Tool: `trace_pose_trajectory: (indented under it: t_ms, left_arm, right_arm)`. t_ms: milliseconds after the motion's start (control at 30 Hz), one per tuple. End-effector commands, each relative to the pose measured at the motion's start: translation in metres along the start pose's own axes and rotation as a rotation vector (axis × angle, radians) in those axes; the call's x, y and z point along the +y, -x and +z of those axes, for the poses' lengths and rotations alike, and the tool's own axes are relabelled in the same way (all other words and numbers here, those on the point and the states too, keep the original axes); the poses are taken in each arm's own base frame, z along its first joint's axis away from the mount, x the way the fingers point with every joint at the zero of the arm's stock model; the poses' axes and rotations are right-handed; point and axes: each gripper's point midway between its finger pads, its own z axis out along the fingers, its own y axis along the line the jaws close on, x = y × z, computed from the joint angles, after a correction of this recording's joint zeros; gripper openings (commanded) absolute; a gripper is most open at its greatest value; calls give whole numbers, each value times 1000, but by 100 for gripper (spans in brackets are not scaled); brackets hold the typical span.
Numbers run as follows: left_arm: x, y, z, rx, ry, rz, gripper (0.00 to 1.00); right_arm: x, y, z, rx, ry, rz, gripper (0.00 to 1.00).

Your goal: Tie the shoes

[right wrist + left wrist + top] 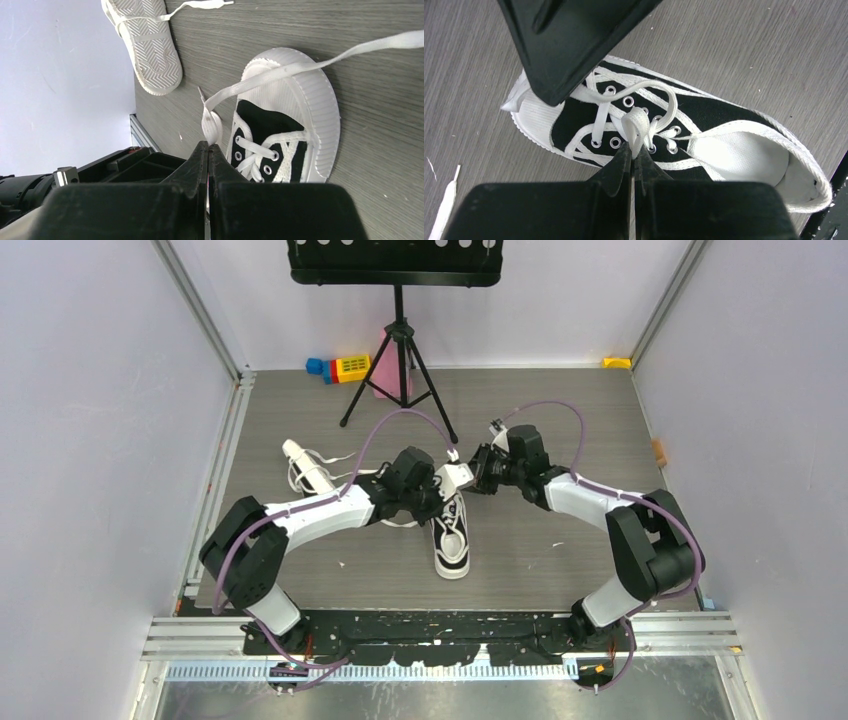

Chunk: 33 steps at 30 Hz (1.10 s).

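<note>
One shoe (452,538), black with a white toe cap, stands upright mid-table with its toe toward the back. The other shoe (305,468) lies on its side to the left, its white sole (150,45) showing in the right wrist view. My left gripper (634,149) hovers over the eyelets of the upright shoe (704,115), shut on a folded loop of white lace (636,122). Just beyond it, my right gripper (208,146) is shut on another bend of lace (212,127). That strand (300,67) runs across the toe cap (310,107) and away. In the top view the two grippers, left (440,498) and right (476,472), almost meet above the shoe.
A black music stand on a tripod (400,360) stands at the back centre, with coloured blocks (340,367) beside its legs. A yellow piece (617,362) sits in the back right corner. Pale walls with metal rails (225,440) close in both sides.
</note>
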Motion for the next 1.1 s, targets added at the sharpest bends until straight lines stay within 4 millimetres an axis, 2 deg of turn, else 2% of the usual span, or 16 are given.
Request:
trace_pose_trajectory:
  t_ms: [0,100,300,433,967,1067]
  left_arm:
    - [4,32,-1,-79,-4,44,0]
    - [4,31,-1,-76,-2,46,0]
    - [4,34,1,-82,-7,53,0]
    - [4,35,1,-86,-9,53,0]
    - [2,40,5,-86,-28,15,0]
    - [1,38,5,-70,-30,2,0]
  right_arm:
    - [32,14,2,-22,109,-39,8]
    - [29,12,1,-23,102,-40,17]
    - [24,4,1,-4,108,-32,21]
    - [22,1,1,3,108,-30,29]
    - [13,-15,1,56,116,-34,35]
    - [11,-17,1,58,112,-35,39]
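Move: From the right hand, which has a lace strand in its closed fingertips, the lace loop pinched by the left lies some 5 cm back, 1 cm left and 3 cm lower. The black shoe's middle is about 10 cm back, 1 cm left and 8 cm below; the other shoe is roughly 29 cm left, 1 cm ahead and 9 cm below. From the left hand the loop is right at its fingertips, the right hand's strand about 5 cm ahead, 1 cm right and 3 cm higher. Rising barely 1 cm and edging left, the right hand opens its fingers to about a third and frees its pinch on the lace strand; it then eases back about 1.5 cm and sinks about 1 cm, towards the left fingertips and their loop. The left hand stays shut on its lace and creeps about 1.5 cm right and 1 cm forward over the shoe's lacing, the wrists hardly turning. ##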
